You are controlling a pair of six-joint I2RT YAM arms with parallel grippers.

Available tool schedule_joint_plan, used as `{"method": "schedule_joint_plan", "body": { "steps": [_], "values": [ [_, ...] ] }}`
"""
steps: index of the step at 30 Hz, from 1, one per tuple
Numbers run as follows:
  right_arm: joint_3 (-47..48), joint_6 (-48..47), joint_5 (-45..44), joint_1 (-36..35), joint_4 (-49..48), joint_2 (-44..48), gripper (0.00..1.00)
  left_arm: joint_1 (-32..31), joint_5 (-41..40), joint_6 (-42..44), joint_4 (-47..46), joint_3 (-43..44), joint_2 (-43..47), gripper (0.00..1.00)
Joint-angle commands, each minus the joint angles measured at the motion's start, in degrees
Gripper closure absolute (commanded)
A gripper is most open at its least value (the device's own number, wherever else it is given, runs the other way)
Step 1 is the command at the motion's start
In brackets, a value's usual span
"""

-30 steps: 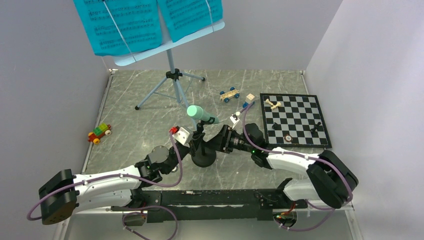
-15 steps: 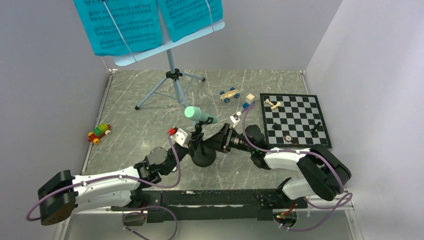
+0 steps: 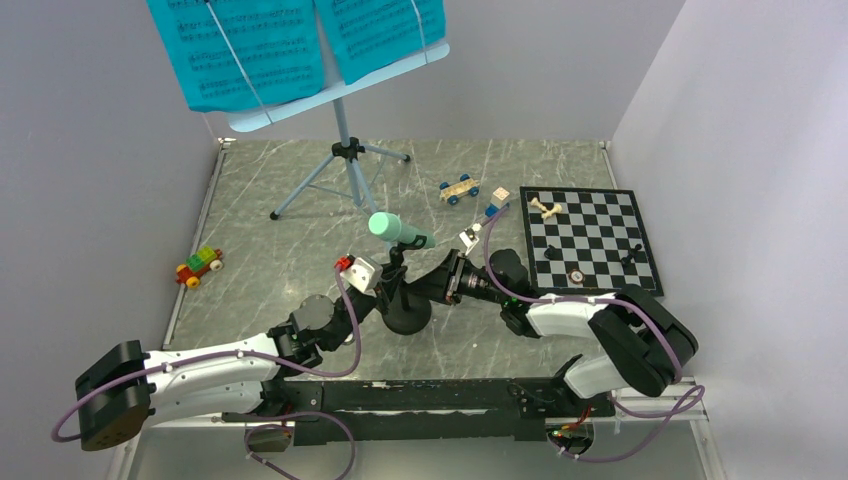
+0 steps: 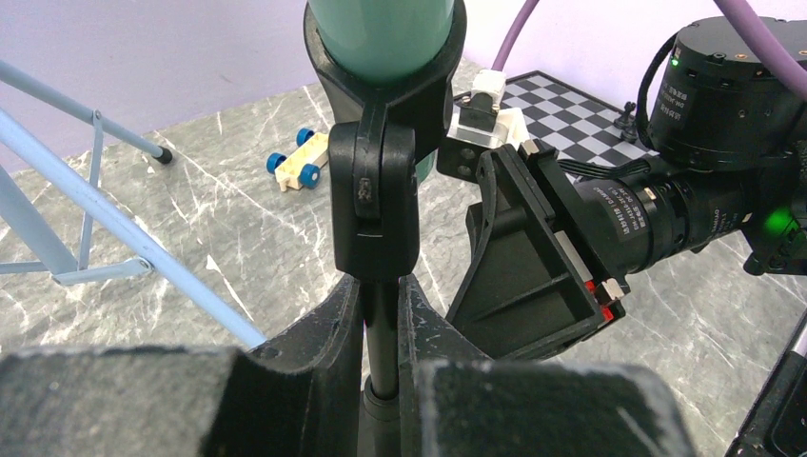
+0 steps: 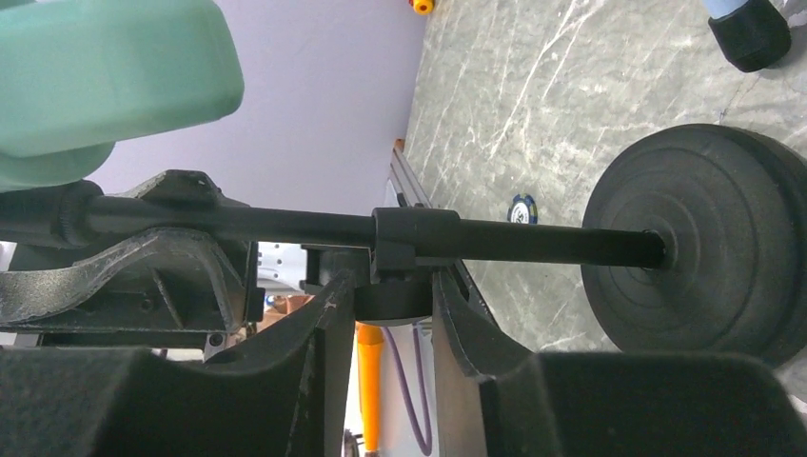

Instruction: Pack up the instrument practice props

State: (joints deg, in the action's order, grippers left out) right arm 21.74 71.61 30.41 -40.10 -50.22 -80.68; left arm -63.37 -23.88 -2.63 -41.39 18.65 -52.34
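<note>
The mint-green microphone (image 3: 395, 229) sits tilted in the clip of its black stand, whose round base (image 3: 408, 318) rests on the table near the arms. My left gripper (image 4: 381, 295) is shut on the thin pole (image 4: 383, 333) just under the clip, coming in from the left (image 3: 383, 292). My right gripper (image 5: 390, 286) reaches in from the right (image 3: 428, 290), its jaws closed against the round knob (image 5: 395, 303) under the pole's collar. The pale-blue music stand (image 3: 345, 130) stands at the back, holding turquoise music sheets (image 3: 250, 50).
A chessboard (image 3: 590, 240) with a few pieces lies at the right. A small wooden car (image 3: 458, 189) and a blue block (image 3: 497, 208) lie beside it. A coloured toy car (image 3: 199, 266) is at the left edge. A music stand leg (image 4: 114, 228) runs close to my left gripper.
My right gripper's jaws have narrowed onto the stand's knob, and the right arm's elbow has shifted slightly left. The left gripper keeps its hold; the microphone leans slightly further left.
</note>
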Motion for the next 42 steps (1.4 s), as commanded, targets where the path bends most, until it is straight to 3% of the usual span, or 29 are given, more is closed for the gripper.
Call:
{"method": "schedule_joint_plan", "body": {
  "steps": [1, 2, 9, 16, 21, 24, 25, 28, 31, 34, 37, 39, 42],
  "values": [
    [2.6, -3.4, 1.9, 0.0, -0.4, 1.7, 0.94, -0.3, -1.5, 0.8, 1.7, -0.5, -0.5, 1.00],
    [3.2, -5.9, 1.7, -0.1, 1.9, 2.5, 1.00, -0.3, -1.4, 0.7, 1.8, -0.5, -0.7, 1.00],
    [9.4, -29.1, -6.9, -3.3, 26.0, 9.6, 1.00, -0.3, -1.3, -0.1, 2.9, 0.5, -3.0, 1.00],
    [12.9, -50.7, -32.6, -14.4, 39.2, 11.9, 1.00, -0.3, -1.4, -1.1, 2.9, 0.9, -5.1, 1.00],
    [13.5, -58.7, -44.9, -20.6, 41.9, 12.1, 1.00, -0.3, -1.7, -1.4, 3.1, 0.5, -4.8, 1.00],
    [14.1, -55.9, -45.9, -20.4, 43.8, 13.2, 1.00, -0.3, -2.0, -1.3, 3.3, 0.4, -4.5, 1.00],
    [14.1, -55.0, -45.1, -20.1, 43.8, 14.2, 0.98, -0.3, -2.1, -1.3, 3.4, 0.4, -4.4, 1.00],
    [14.3, -54.8, -43.4, -20.0, 44.2, 15.9, 0.76, -0.3, -2.0, -1.2, 3.8, 0.7, -4.2, 1.00],
    [15.1, -56.8, -43.8, -20.1, 46.3, 14.9, 0.72, -0.3, -1.7, -1.1, 4.2, 1.1, -4.4, 1.00],
    [15.3, -58.8, -44.5, -20.3, 47.5, 14.7, 0.78, -0.3, -1.6, -1.4, 4.7, 1.3, -4.4, 1.00],
    [15.3, -61.4, -47.2, -20.9, 47.9, 14.5, 1.00, -0.3, -2.0, -1.7, 5.3, 1.6, -4.4, 1.00],
    [15.4, -64.6, -50.6, -22.4, 47.8, 14.1, 1.00, -0.3, -2.4, -1.9, 6.4, 2.2, -4.8, 1.00],
    [13.3, -71.7, -62.5, -29.0, 43.7, 13.6, 1.00, -0.3, -2.4, -2.0, 7.6, 3.1, -5.7, 1.00]
  ]
}}
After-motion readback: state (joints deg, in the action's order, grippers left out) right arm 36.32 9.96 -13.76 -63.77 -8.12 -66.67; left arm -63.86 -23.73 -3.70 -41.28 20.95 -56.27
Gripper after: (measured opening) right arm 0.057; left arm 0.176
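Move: The knob on the mic stand's collar already lies between the right fingertips, with the pole some 2 cm farther left of that hand. The round base is about 1 cm ahead, 2 cm left and 14 cm below; the green mic is roughly 4 cm ahead, 2 cm left and 16 cm above. The music stand's foot lies about 10 cm ahead, 3 cm left and 14 cm down. From the left hand, holding the pole higher up, the knob is 7 cm below, 1 cm back and 1 cm right. The right hand starts with its fingers pinching the collar knob and stays in place within about a centimetre while its wrist rolls some 70 degrees counter-clockwise, as seen looking along its fingers towards the pole, most of it in one quick twist; late on, the fingers close from about a third open to nearly shut at the knob. The left hand keeps its grip on the pole above the collar against this twist, easing about 1 cm to the right and holding its attitude. ##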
